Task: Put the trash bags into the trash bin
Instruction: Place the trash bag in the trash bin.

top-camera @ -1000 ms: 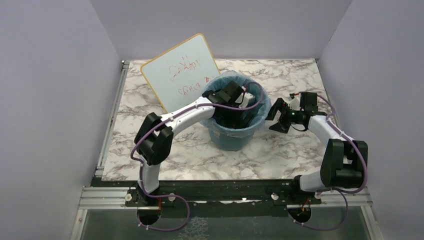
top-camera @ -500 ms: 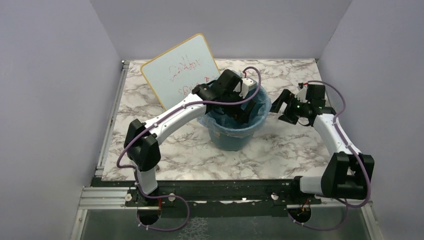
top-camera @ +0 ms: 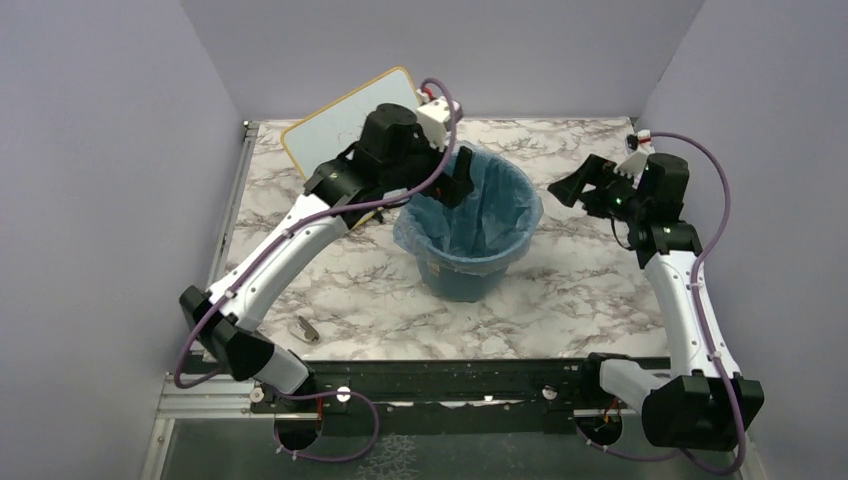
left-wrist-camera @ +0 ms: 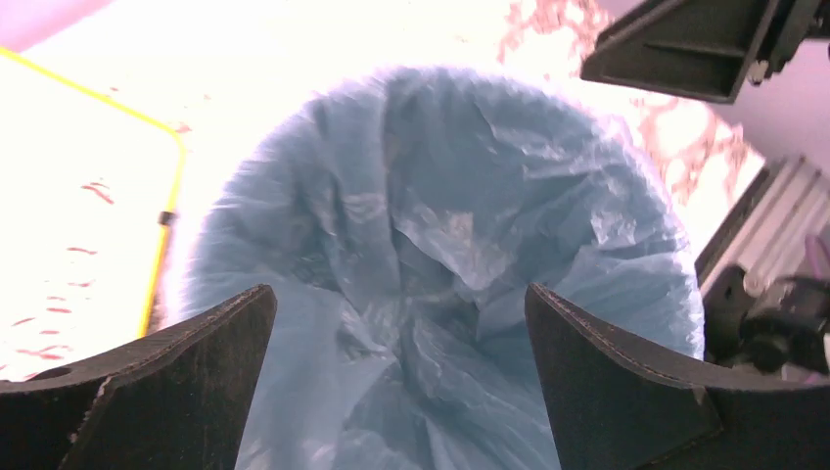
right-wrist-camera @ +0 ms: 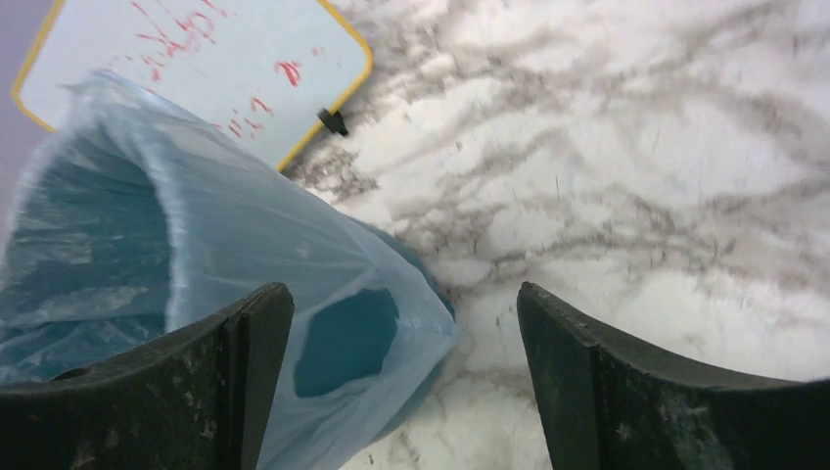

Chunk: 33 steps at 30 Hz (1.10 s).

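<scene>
The teal trash bin [top-camera: 468, 275] stands mid-table. The pale-blue trash bag [top-camera: 478, 205] lines it, its mouth spread over the rim and slack film bunched inside. My left gripper [top-camera: 458, 183] hovers above the bin's back-left rim, open and holding nothing. The left wrist view looks down between the open fingers [left-wrist-camera: 176, 382] into the crumpled bag [left-wrist-camera: 440, 245]. My right gripper [top-camera: 572, 188] hangs open to the right of the bin, apart from it. In the right wrist view the bag's edge [right-wrist-camera: 225, 235] drapes over the bin [right-wrist-camera: 343, 338] by the left finger, untouched.
A whiteboard [top-camera: 325, 140] with red writing lies behind the bin at the back left, also in the right wrist view [right-wrist-camera: 186, 59]. A small grey object [top-camera: 305, 328] lies near the front left of the marble table [top-camera: 560, 300]. Walls close in on three sides.
My left gripper has risen out of the bin to above its back-left rim, leaving the bag inside. My right arm has lifted and pulled back to the right.
</scene>
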### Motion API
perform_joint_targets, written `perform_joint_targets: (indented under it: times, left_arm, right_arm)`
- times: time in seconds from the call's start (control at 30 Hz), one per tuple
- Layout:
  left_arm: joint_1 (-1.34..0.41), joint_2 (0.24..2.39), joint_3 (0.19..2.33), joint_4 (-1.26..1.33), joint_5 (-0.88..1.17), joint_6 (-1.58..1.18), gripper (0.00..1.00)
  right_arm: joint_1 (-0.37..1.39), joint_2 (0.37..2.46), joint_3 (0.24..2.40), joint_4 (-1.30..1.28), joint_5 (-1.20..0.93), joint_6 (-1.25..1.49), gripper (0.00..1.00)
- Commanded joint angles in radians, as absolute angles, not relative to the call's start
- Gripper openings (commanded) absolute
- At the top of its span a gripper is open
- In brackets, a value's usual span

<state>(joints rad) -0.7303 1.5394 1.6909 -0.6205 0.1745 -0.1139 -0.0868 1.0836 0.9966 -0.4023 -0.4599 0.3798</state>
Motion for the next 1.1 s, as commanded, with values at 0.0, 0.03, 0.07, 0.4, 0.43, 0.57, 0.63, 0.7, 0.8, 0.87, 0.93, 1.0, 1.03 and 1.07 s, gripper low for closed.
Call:
perform_joint_targets:
  times: [0.0, 0.03, 0.07, 0.4, 0.43, 0.57, 0.63, 0.7, 0.8, 0.87, 0.93, 1.0, 1.03, 1.07]
  left_arm:
    - [-0.646, 1.419, 1.644, -0.525, 0.099, -0.182, 0.99]
    - [-0.622, 1.405, 1.63, -0.525, 0.089, -0.193, 0.99]
    - [-0.588, 1.393, 1.616, -0.53, 0.072, -0.204, 0.99]
    - [-0.43, 1.346, 1.442, -0.594, 0.242, -0.29, 0.99]
    - [-0.43, 1.345, 1.431, -0.594, 0.261, -0.295, 0.99]
    - [-0.428, 1.351, 1.41, -0.591, 0.321, -0.292, 0.99]
    - [-0.428, 1.356, 1.407, -0.591, 0.328, -0.287, 0.99]
    - [-0.428, 1.362, 1.405, -0.591, 0.334, -0.281, 0.99]
    - [-0.428, 1.369, 1.399, -0.591, 0.345, -0.278, 0.99]
    - [-0.428, 1.371, 1.395, -0.591, 0.351, -0.276, 0.99]
    - [-0.428, 1.372, 1.392, -0.591, 0.354, -0.276, 0.99]
    - [-0.428, 1.373, 1.391, -0.591, 0.359, -0.275, 0.99]
    - [-0.428, 1.373, 1.39, -0.591, 0.361, -0.273, 0.99]
    - [-0.428, 1.376, 1.39, -0.591, 0.365, -0.272, 0.99]
  right_arm:
    - [-0.086, 1.101, 1.083, -0.225, -0.544, 0.337, 0.86]
    - [-0.085, 1.126, 1.115, -0.218, -0.567, 0.342, 0.83]
    - [-0.086, 1.156, 1.153, -0.218, -0.594, 0.348, 0.81]
    - [0.085, 1.534, 1.602, -0.346, -0.762, 0.302, 0.73]
    - [0.112, 1.581, 1.666, -0.393, -0.745, 0.273, 0.68]
    - [0.172, 1.744, 1.87, -0.492, -0.655, 0.229, 0.58]
    - [0.199, 1.83, 1.982, -0.561, -0.688, 0.198, 0.58]
    - [0.232, 1.919, 2.12, -0.673, -0.692, 0.153, 0.57]
    - [0.287, 2.006, 2.251, -0.784, -0.703, 0.076, 0.57]
    - [0.309, 2.029, 2.275, -0.809, -0.712, 0.048, 0.57]
    - [0.317, 2.032, 2.253, -0.799, -0.719, 0.049, 0.57]
    - [0.32, 2.042, 2.241, -0.805, -0.717, 0.042, 0.57]
    - [0.321, 2.051, 2.244, -0.818, -0.717, 0.034, 0.57]
    - [0.322, 2.06, 2.247, -0.829, -0.712, 0.024, 0.57]
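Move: Just above the bin's mouth hangs the open left hand; the bag's left edge, folded over the rim, lies about 9 cm to its left, 5 cm back and 9 cm lower. From this hand the bin's middle is 4 cm back, 4 cm right and 20 cm down, the whiteboard's some 15 cm ahead, 16 cm left and 24 cm down. From the right hand, the bag's far edge is roughly 9 cm ahead, 23 cm left, about level; the bin's middle is 5 cm back, 21 cm left, 12 cm down. Swinging left and forward around the bin's far right side, the right hand travels about 20 cm left, rises roughly 11 cm, then dips and draws slightly back above the bag's far edge, turning some 40 degrees counter-clockwise as its fingers half close. The left hand, wide open, rises a little, sweeps about 10 cm left to the bag's left edge, then sinks and tips its fingers down. ##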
